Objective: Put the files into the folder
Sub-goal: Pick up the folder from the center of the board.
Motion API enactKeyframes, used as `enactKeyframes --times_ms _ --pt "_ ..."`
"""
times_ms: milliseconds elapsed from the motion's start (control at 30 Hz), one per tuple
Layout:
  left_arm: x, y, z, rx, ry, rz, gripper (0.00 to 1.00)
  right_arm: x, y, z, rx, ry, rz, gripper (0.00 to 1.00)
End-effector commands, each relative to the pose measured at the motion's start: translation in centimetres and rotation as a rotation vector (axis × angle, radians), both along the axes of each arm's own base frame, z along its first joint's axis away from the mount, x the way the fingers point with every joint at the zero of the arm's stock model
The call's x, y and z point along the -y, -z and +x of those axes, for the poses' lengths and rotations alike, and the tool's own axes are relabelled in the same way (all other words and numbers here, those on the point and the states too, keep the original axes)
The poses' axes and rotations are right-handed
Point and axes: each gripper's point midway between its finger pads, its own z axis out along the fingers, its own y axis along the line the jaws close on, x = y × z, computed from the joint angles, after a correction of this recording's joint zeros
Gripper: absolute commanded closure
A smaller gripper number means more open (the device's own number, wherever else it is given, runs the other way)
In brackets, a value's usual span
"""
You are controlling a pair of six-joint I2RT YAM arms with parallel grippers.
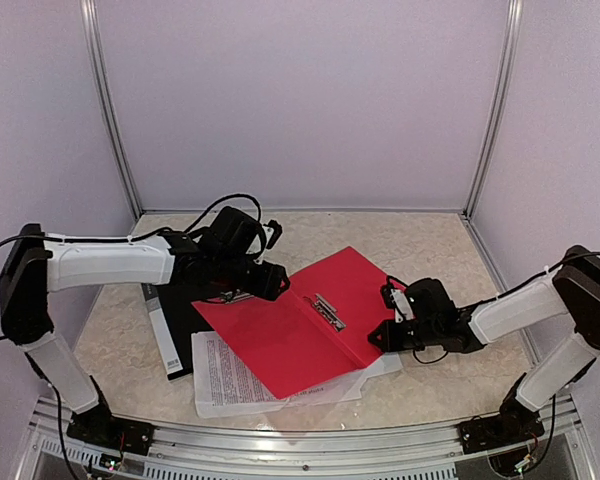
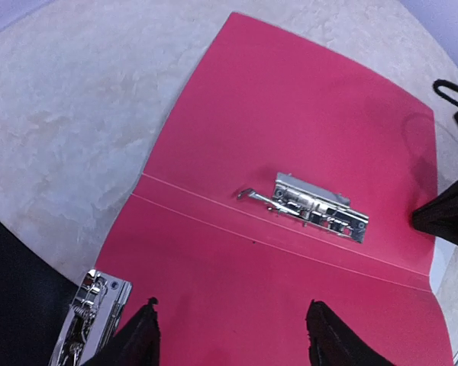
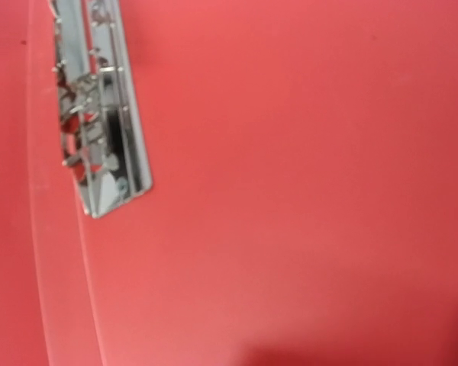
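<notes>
A red folder [image 1: 300, 320] lies open on the table, its metal clip [image 1: 328, 311] along the spine. It rests partly on the files [image 1: 230, 385], white sheets with printed text that stick out under its near edge. My left gripper [image 1: 270, 284] hovers over the folder's left cover. In the left wrist view that gripper [image 2: 233, 335] is open, with the red cover [image 2: 290, 137] and the clip [image 2: 313, 207] beneath it. My right gripper [image 1: 384, 336] sits low at the right cover's near edge. The right wrist view shows only red cover [image 3: 305, 191] and clip [image 3: 99, 114]; its fingers are hidden.
A black folder [image 1: 178, 322] lies under the red folder's left side. Pale walls with metal corner posts [image 1: 110, 110] enclose the marble-patterned table [image 1: 420, 250]. A metal rail [image 1: 300, 440] runs along the near edge.
</notes>
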Motion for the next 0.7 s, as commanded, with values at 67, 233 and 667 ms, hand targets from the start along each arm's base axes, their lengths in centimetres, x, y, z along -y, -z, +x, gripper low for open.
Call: enactKeyframes --times_ms 67,233,667 --pt "-4.6 -4.4 -4.7 -0.02 -0.208 -0.071 0.08 0.6 0.9 -0.3 -0.03 -0.03 -0.131 0.94" --pt "-8.4 -0.8 -9.5 -0.296 -0.421 -0.167 0.01 0.0 0.8 -0.1 -0.022 -0.045 -0.132 0.94" --pt "-13.6 3.1 -13.4 -0.514 -0.63 -0.326 0.01 -0.7 0.9 -0.5 -0.02 -0.061 -0.135 0.94"
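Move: The open folder's left edge, at its middle, lies about 10 cm back, 6 cm to the left and 10 cm below the left hand. Level with that drop, its left clip is some 5 cm ahead and 5 cm left, the centre clip 1 cm ahead and 15 cm right, and the printed sheets 17 cm back and 2 cm left. From the right hand, that edge lies about 33 cm left, 1 cm back and 1 cm lower. Left hand rises 7 cm, sweeping back-left about 18 cm past the folder's left edge, then sinks, opening wide. ##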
